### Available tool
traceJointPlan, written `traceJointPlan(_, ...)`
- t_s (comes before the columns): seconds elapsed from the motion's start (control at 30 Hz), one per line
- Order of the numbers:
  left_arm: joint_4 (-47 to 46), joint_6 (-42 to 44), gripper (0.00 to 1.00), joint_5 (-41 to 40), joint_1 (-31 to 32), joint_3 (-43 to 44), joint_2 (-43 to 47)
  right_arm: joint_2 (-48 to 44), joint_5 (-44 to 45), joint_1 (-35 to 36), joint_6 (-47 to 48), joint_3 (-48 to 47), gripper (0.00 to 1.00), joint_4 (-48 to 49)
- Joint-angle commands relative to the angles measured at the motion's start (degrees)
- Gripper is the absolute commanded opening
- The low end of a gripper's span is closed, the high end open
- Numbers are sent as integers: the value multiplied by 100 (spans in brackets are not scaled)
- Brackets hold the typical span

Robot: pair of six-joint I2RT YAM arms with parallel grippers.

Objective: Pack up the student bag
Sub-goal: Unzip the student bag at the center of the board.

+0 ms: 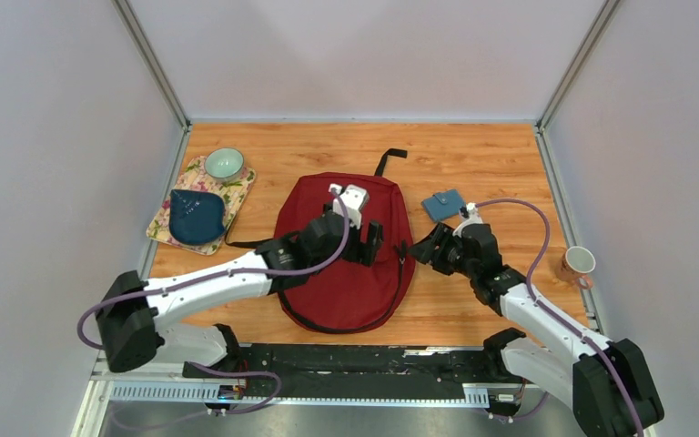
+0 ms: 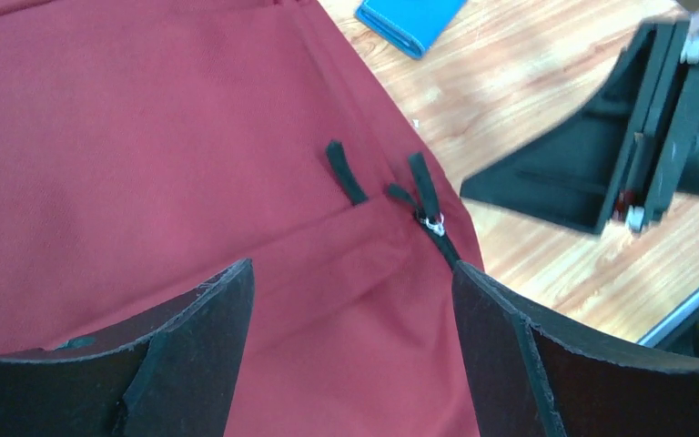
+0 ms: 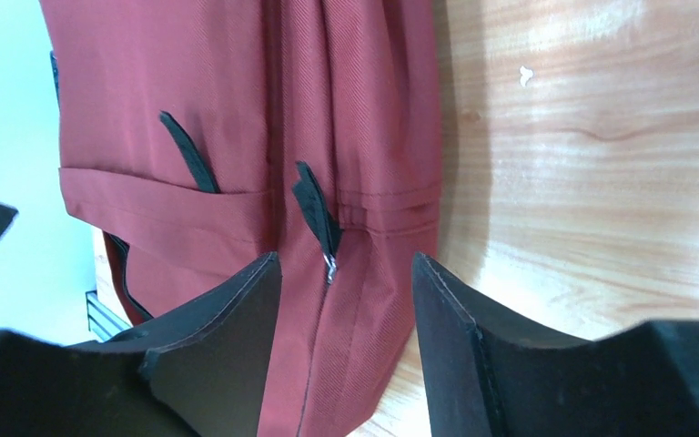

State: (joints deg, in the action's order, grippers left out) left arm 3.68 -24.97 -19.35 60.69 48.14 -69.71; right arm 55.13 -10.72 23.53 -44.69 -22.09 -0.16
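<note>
The student bag (image 1: 346, 273), a dark red backpack, lies flat in the middle of the wooden table. My left gripper (image 1: 370, 246) hovers over its right half, open, and the left wrist view shows only red fabric (image 2: 146, 137) between the fingers (image 2: 200, 346). Two black zipper pulls (image 2: 423, 196) sit just ahead of it at the bag's edge. My right gripper (image 1: 423, 248) is at the bag's right edge, open. In the right wrist view it (image 3: 346, 269) straddles the zipper seam, with a black pull (image 3: 319, 214) just beyond the fingertips.
A blue wallet (image 1: 443, 204) lies right of the bag. A dark blue dish (image 1: 196, 217) rests on a floral mat (image 1: 237, 189) at the left, beside a green bowl (image 1: 225, 164). An orange mug (image 1: 578, 264) stands at the right edge.
</note>
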Motion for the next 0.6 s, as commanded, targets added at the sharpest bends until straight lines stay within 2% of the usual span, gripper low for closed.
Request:
traceJointPlan(0.0, 475, -218, 86, 511, -250, 924, -806, 15, -211, -6, -330, 187, 58, 209)
traceJointPlan(0.17, 1036, -245, 86, 748, -320, 2039, -1876, -187, -246, 46, -479, 407, 58, 210)
traceJointPlan(0.33, 1170, -403, 84, 802, -408, 2384, -2388, -345, -299, 46, -471, 468, 58, 113)
traceJointPlan(0.57, 1424, -377, 81, 459, -479, 2717, -2837, -468, -317, 47, -444, 442, 58, 34)
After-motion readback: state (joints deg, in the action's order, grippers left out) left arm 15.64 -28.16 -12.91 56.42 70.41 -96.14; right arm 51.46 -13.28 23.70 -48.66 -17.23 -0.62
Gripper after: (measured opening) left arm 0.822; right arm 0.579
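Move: The zipper pull on the bag's right side lies about 8 cm right of the left hand, 2 cm ahead and roughly 11 below. From the right hand it is some 3 cm left, 1 ahead and 3 below. The small black tag sits about 4 cm farther out than the pull and 4 to its left; the blue wallet lies around 12 cm beyond the pull and 11 to its right. Rightward and forward first, about 6 cm by 4, the open left hand travels over the bag towards the zipper pull, then sinks nearly 6 cm in all, mostly late, fingers tipping down about 15 degrees. The right hand, half open, backs off about 2.5 cm while dipping, then lifts slightly. Neither gripper closes. ##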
